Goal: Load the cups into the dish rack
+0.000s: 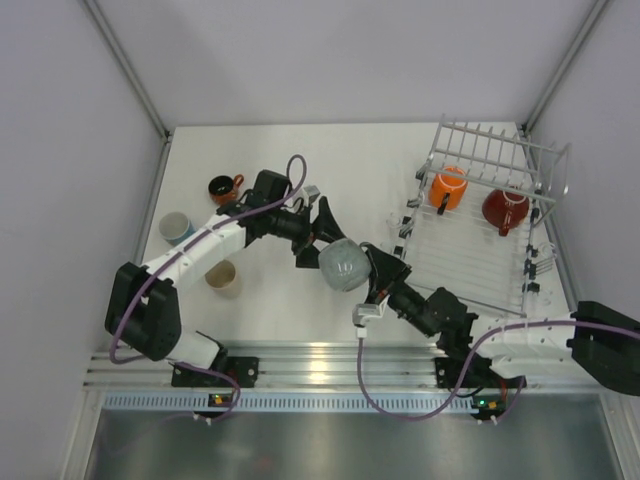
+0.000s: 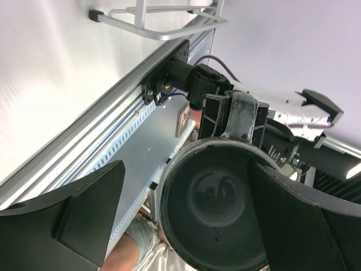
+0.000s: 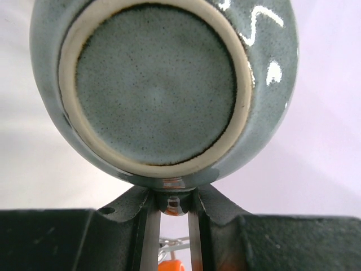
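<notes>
A grey mug (image 1: 343,265) hangs above the table's middle, held by its handle (image 3: 170,202) in my shut right gripper (image 1: 378,268). Its round unglazed foot (image 3: 155,84) fills the right wrist view above the right gripper (image 3: 170,197). My left gripper (image 1: 322,243) stands open at the mug's mouth. In the left wrist view the mug's dark inside (image 2: 217,206) faces the camera. One finger (image 2: 293,214) crosses its rim and the other (image 2: 73,209) stands well clear. The dish rack (image 1: 470,255) at the right holds a bright orange mug (image 1: 449,188) and a dark red mug (image 1: 505,208).
Three mugs stand on the table at the left: a squat orange-red one with a black inside (image 1: 224,187), a light blue one (image 1: 177,228) and a cream one (image 1: 222,277). The rack's upright tines (image 1: 490,145) rise at its far side. Walls close in left and right.
</notes>
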Controlling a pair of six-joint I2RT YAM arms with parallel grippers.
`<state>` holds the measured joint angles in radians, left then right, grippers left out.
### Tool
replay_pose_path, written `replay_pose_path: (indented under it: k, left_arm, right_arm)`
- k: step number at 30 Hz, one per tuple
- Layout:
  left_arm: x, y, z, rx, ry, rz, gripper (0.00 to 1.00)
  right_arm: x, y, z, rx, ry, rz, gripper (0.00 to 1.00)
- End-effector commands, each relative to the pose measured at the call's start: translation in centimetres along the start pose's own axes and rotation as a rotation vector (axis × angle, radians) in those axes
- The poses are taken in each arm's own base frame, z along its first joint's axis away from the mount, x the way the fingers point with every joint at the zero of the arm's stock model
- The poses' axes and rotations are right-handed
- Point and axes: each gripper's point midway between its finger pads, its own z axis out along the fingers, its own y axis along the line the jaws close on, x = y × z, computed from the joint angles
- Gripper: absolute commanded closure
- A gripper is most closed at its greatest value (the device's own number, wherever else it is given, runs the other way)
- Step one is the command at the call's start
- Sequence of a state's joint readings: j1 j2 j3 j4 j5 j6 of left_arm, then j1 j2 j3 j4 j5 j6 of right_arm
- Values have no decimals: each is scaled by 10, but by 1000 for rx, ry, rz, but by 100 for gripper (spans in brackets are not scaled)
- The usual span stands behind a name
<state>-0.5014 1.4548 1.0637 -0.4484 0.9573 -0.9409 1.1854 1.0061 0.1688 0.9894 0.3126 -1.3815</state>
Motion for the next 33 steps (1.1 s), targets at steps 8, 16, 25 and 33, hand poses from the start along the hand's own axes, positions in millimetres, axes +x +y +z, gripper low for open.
replay_pose_path:
  k: [8,16,25,33]
  left_arm:
    - [-2,-35,-10,91,-18,19,3]
    - [13,-32,-19,105,7,-94,2]
    - [15,-32,-24,107,-18,-145,15]
    - [6,-31,-31,123,-27,-133,28]
  right_arm:
    - [2,-14,7,104,-26,69,100]
    - [1,-16,6,117,-39,22,100]
    - [2,-20,4,127,-37,11,100]
    - [8,-18,-5,120,-14,13,100]
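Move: The grey-blue cup, held by its handle in the right hand, lies about 5 cm to the left hand's right and 3 cm back, roughly level, mouth facing that hand. From the right hand its middle is some 5 cm left and 3 cm back. The beige cup stands about 26 cm to the left hand's left, level fore and aft, 16 cm down. The dish rack's middle is about 27 cm right of the right hand, 14 cm farther out, 14 cm down. The right fingers keep their pinch on the grey-blue cup's handle, that hand easing about 1 cm forward and down, then most of the way back up. The wide-open left hand slips about 1 cm forward and back, then rises some 1.5 cm and drifts slightly left, its wrist turning about 10 degrees, and starts closing around the cup's mouth by about a quarter; a firm hold isn't yet seen. ##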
